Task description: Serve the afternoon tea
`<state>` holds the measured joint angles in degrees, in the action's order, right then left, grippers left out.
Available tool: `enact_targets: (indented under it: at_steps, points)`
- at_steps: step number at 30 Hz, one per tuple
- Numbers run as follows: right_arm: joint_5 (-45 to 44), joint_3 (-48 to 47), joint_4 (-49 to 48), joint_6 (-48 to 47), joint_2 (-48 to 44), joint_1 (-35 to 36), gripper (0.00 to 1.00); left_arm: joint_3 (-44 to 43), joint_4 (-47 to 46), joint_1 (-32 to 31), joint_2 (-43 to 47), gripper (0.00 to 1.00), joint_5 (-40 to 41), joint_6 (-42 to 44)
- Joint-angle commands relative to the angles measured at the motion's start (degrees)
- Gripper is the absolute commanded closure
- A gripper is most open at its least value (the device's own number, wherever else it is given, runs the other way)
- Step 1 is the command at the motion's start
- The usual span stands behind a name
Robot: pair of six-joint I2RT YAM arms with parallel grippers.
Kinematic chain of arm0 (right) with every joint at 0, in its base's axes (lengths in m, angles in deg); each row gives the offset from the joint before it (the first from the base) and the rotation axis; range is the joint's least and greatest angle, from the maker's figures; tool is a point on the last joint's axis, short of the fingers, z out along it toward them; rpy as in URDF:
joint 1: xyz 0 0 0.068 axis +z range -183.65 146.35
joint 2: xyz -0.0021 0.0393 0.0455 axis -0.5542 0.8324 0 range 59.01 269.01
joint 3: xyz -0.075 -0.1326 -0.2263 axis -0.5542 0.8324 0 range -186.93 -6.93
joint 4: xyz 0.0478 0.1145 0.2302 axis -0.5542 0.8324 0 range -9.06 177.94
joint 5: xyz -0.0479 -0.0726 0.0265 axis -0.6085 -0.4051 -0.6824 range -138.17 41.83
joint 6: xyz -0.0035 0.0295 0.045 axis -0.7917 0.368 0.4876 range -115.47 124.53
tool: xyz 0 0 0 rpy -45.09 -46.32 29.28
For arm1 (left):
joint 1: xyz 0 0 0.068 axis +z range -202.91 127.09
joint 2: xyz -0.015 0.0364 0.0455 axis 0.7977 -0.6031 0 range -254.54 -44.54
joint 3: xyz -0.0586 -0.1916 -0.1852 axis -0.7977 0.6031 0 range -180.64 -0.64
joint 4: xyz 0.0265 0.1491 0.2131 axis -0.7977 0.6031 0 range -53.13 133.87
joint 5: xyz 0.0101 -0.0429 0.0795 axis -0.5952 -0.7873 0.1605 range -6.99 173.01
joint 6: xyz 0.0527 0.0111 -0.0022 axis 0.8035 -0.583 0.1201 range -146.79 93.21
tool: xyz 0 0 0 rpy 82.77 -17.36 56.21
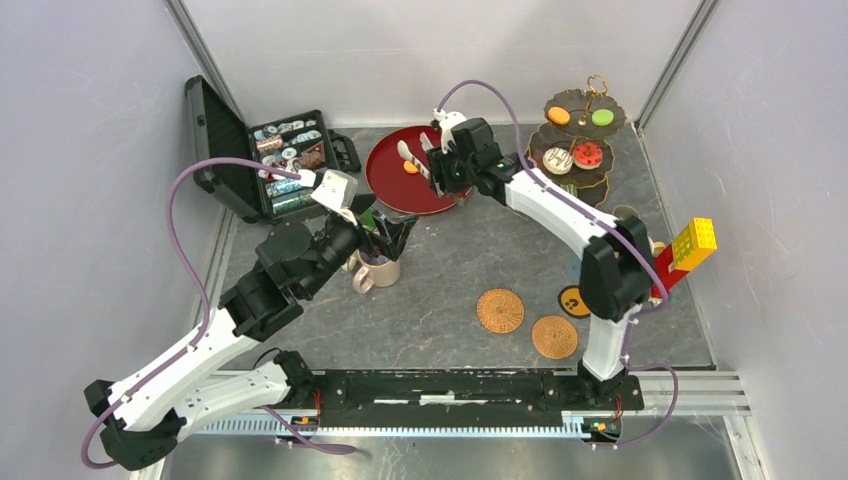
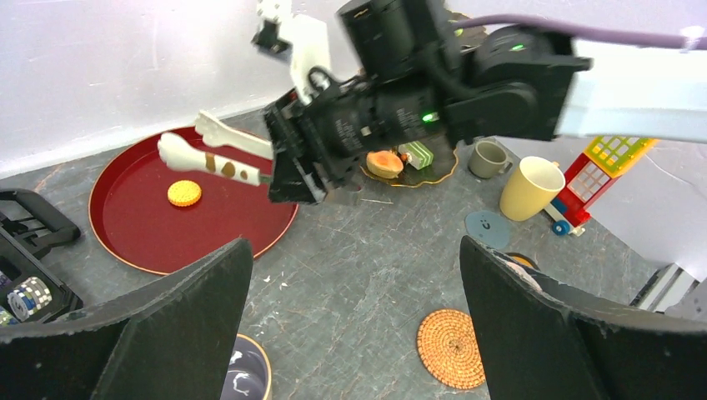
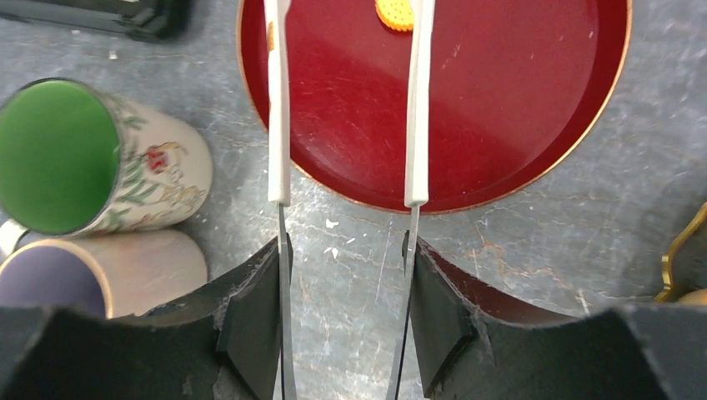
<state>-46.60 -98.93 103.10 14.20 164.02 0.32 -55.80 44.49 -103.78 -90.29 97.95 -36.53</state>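
Observation:
My right gripper is shut on a pair of white paw-tipped tongs, one arm against each finger. The tong tips reach over the round red tray, just short of an orange biscuit cake lying on it. The dark three-tier stand at the back right carries orange, green and red cakes. My left gripper hangs open and empty above the beige mug. The green-lined mug stands beside it. The yellow mug and small grey mug stand near the stand.
An open black case of small items sits at the back left. Two woven coasters and an orange-and-black smiley coaster lie on the stone tabletop. A yellow-and-red toy stands at the right edge.

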Motion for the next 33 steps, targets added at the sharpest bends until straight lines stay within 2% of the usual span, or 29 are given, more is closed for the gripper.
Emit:
enact_targets:
  at_steps: [1, 9, 23, 33]
  points:
    - [-0.4, -6.5, -1.5, 4.1, 6.5, -0.4, 0.43, -0.5, -1.1, -0.1, 0.0, 0.0, 1.1, 0.0]
    - [-2.2, -12.7, -2.1, 5.5, 16.8, -0.4, 0.4, -0.6, -1.1, -0.1, -0.6, 0.0, 1.3, 0.2]
    - [-4.4, -14.1, -5.0, 5.3, 23.3, -0.4, 0.39, -0.6, -1.1, -0.1, -1.4, 0.0, 1.1, 0.2]
    - [-7.3, -14.4, -4.6, 3.4, 25.4, -0.4, 0.48, -0.5, -1.2, -0.1, -1.8, 0.0, 0.8, 0.0]
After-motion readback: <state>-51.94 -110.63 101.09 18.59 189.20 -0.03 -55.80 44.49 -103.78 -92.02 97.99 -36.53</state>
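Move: The orange macaron on the red tray lies about 17 cm ahead of the right hand, which holds the tongs, some 8 cm to its left and 19 cm below. The tray's middle is 16 cm ahead and 6 cm left; the green-lined mug stands 4 cm back and 18 cm left, the pink mug 12 cm back and 14 cm left. From the left hand the macaron is about 36 cm ahead, 2 cm right and 37 cm below. Down onto the orange macaron come the tongs in the right hand, sinking some 14 cm and reaching about 5 cm forward, fast at first and then slower. The wrist tips roughly 10 degrees further down and turns slightly clockwise. The fingers keep the tongs parted, easing a touch wider and just starting to squeeze back as the tips straddle the macaron. ##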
